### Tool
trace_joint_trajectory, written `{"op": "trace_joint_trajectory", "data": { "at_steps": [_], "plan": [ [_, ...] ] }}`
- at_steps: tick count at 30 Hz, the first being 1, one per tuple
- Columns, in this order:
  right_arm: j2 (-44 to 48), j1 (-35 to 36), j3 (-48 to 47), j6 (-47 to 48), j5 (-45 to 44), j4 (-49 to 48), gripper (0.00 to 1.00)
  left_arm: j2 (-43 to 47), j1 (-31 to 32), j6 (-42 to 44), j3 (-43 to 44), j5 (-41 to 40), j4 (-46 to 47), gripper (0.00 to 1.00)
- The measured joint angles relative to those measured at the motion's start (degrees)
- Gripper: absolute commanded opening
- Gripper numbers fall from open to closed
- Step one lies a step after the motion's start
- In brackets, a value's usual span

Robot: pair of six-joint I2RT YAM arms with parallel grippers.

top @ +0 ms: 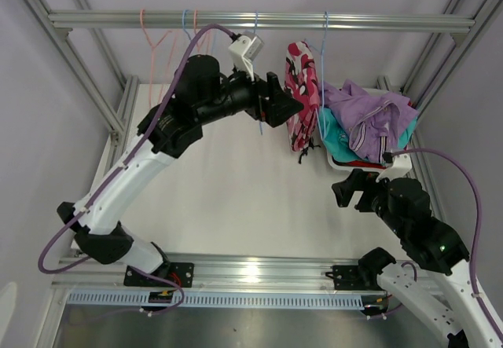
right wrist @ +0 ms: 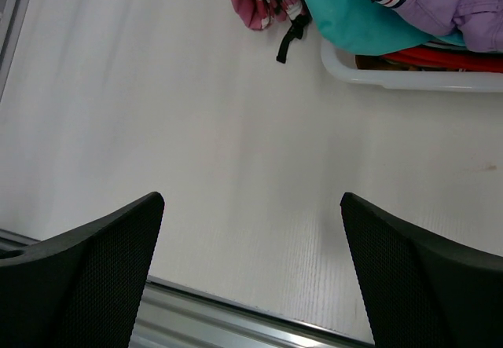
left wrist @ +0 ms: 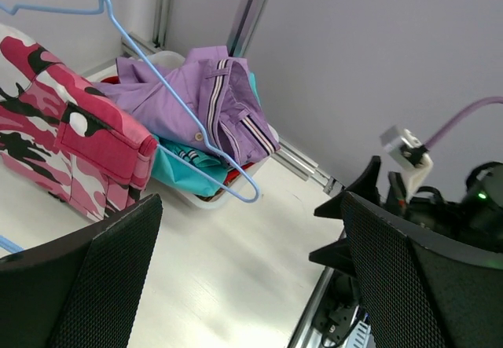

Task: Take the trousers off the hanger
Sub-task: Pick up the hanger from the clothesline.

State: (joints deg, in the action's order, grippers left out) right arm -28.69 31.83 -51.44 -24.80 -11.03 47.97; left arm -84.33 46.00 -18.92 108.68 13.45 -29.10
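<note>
The pink camouflage trousers (top: 300, 97) (left wrist: 71, 140) hang folded over a blue wire hanger (top: 324, 45) (left wrist: 185, 112) under the top rail. My left gripper (top: 288, 107) (left wrist: 251, 234) is raised just left of them, open, with nothing between its fingers. Lilac trousers (top: 369, 116) (left wrist: 212, 97) (right wrist: 440, 2) lie on top of teal trousers (top: 336, 137) (left wrist: 185, 167) (right wrist: 346, 18) and red trousers (right wrist: 424, 56) in a white basket (top: 399, 160) (right wrist: 409, 81). Low over the table in front of the basket, my right gripper (top: 354, 191) (right wrist: 251, 206) is open and empty.
Several bare pink and blue hangers (top: 185, 30) hang on the top rail (top: 118, 20) at the left. Frame posts stand at both sides, and an aluminium rail (top: 251, 269) runs along the near table edge. A black strap (right wrist: 289, 38) dangles from the camouflage trousers.
</note>
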Motion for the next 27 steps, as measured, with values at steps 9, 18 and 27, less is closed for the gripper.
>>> {"op": "trace_joint_trajectory", "data": {
  "at_steps": [9,18,27],
  "plan": [
    [1.77,-0.09,0.02,0.00,-0.57,-0.24,0.99,-11.06,0.00,-0.55,5.62,-3.41,-0.87,0.99],
    [2.27,-0.09,0.07,0.00,-0.26,-0.31,1.00,-20.81,-0.37,-0.59,11.15,-6.40,0.04,0.99],
    [3.58,-0.04,0.50,0.00,-0.13,-0.37,1.00,-28.52,-1.81,-5.33,16.65,-3.63,7.30,1.00]
  ]
}}
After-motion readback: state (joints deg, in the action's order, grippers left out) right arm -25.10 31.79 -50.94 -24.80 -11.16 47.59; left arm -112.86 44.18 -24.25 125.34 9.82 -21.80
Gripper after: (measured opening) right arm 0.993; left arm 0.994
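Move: Ahead and to the left hand's right hangs the blue hanger carrying the pink-and-black patterned trousers: its middle is about 14 cm ahead, 12 cm right and 10 cm lower. The trousers' middle is some 5 cm left of the hanger and 9 cm below it; the heaped basket sits about 11 cm to its right, well below. An empty blue hanger hangs about 16 cm ahead and 7 cm left of the hand. From the right hand the loaded hanger is some 24 cm ahead, 8 cm left and 10 cm higher. Reaching in towards the loaded blue hanger, the left hand goes about 13 cm forward and 9 cm right, sinking some 8 cm over the first two thirds and then staying level. The jaws stay wide open around the hanger's line, fingers still pointing right and forward, with only a slight tilt of the wrist; nothing is gripped and no touch can be made out. ##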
